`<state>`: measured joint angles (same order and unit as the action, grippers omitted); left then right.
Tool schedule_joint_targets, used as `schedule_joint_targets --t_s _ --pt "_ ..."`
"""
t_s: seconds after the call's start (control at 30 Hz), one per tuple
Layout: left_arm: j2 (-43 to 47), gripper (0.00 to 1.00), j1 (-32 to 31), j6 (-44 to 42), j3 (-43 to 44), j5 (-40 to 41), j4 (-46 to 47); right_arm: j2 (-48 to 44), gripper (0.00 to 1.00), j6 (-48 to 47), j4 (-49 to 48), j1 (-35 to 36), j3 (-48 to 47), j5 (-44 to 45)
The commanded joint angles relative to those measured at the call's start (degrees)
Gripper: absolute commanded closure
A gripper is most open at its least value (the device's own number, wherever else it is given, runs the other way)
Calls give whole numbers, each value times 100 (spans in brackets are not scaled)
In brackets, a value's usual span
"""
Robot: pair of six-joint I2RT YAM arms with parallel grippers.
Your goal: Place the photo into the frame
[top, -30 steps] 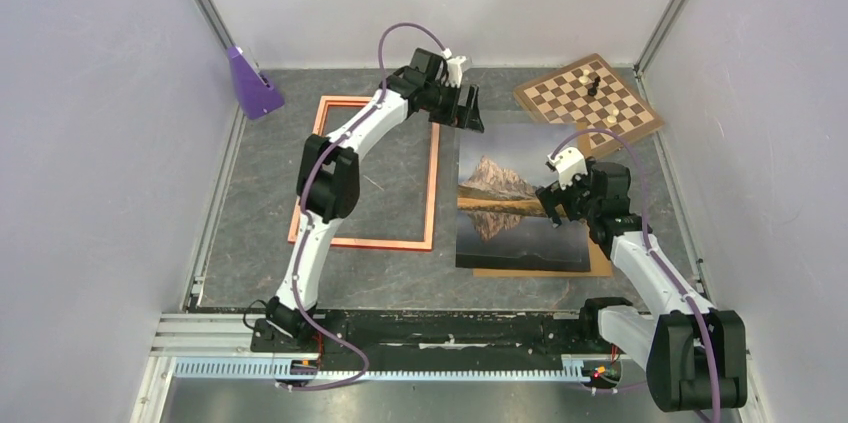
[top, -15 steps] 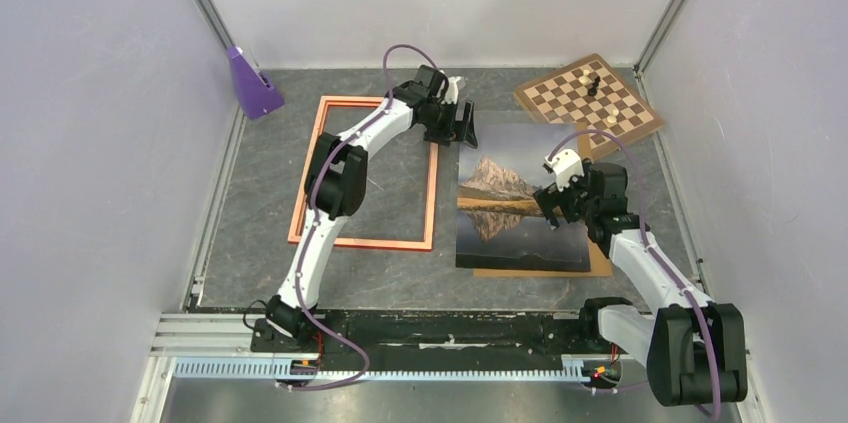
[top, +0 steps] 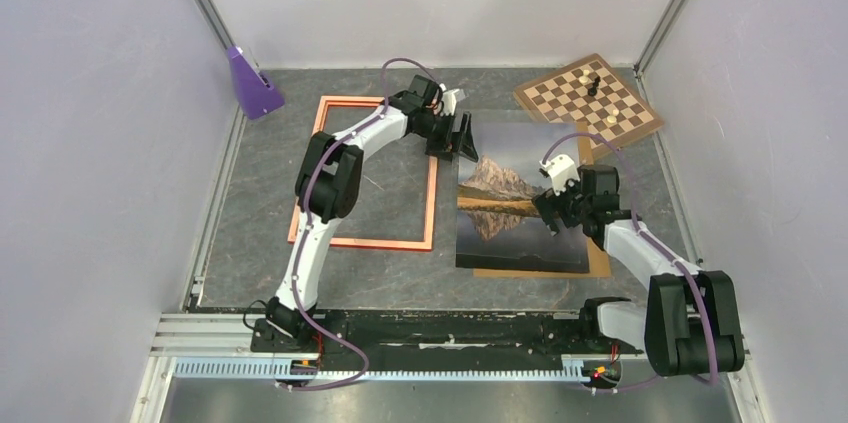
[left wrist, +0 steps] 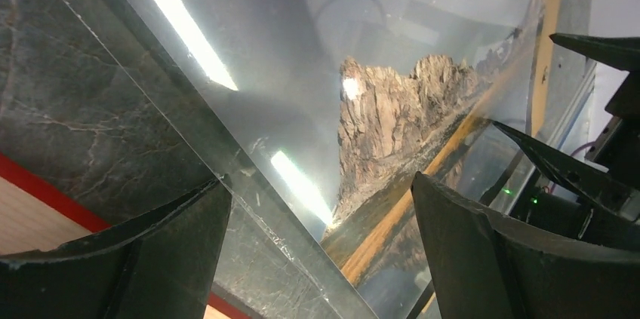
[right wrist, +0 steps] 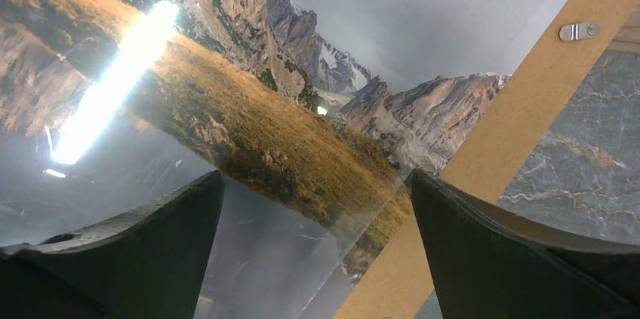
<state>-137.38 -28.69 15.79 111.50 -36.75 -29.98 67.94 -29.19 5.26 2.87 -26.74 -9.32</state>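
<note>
The photo (top: 505,205), a rocky mountain mirrored in a lake, lies flat under a glossy clear sheet, right of the orange-red frame (top: 432,193). My left gripper (top: 456,145) stands open low over the photo's far left corner. In the left wrist view its jaws straddle the photo (left wrist: 392,108) edge, with the frame's red strip (left wrist: 45,194) at lower left and the left gripper (left wrist: 318,183) empty. My right gripper (top: 553,213) is open over the photo's right edge. In the right wrist view the right gripper (right wrist: 315,176) spans the photo (right wrist: 264,123) edge.
A brown backing board (top: 600,261) with small clips lies under the photo and shows along its right side (right wrist: 521,100). A chessboard (top: 588,101) with pieces sits at the far right. A purple object (top: 252,83) stands at the far left corner. Walls close in both sides.
My left gripper has come down and toward me, from beyond the photo's far edge to its far left corner. My right gripper has come down slightly over the photo's right edge.
</note>
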Motion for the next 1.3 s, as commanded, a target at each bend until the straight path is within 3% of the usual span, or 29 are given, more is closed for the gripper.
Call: schedule_joint_targets --t_s 0.0,0.27,0.97,1.27 --pt "121 4 -23 226 -379 -386 -113 225 2 -88 -60 17 11 275" --pt "397 6 2 291 -931 -817 347 357 2 -83 -51 16 11 354" --pt "907 38 223 521 -1708 -1651 1196 406 2 -103 -33 12 -15 427" --pt "950 45 223 1056 -2038 -2073 1986 417 2 -79 -42 15 -33 409"
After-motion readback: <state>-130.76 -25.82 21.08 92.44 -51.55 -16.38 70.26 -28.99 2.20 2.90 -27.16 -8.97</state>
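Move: Under my left hand runs the left edge of the clear sheet that covers the photo; the spot I will straddle is about 5 cm back and 1 cm below the fingers. The photo's middle lies some 16 cm right and 9 cm back, the empty frame's middle about 23 cm left and 4 cm back. For my right hand, the same edge spot is roughly 22 cm left and 9 cm ahead; the photo's middle is about 6 cm left and 5 cm ahead. I slide my left hand back about 5 cm along the clear sheet's left edge, easing slightly left and keeping low, while its fingertips tip up some 15 degrees to lie flatter. Midway I start closing the fingers, from wide open to about half, around the edge without shutting on it. My right hand slips 1 cm forward, then stays, its open fingers resting on the sheet. ##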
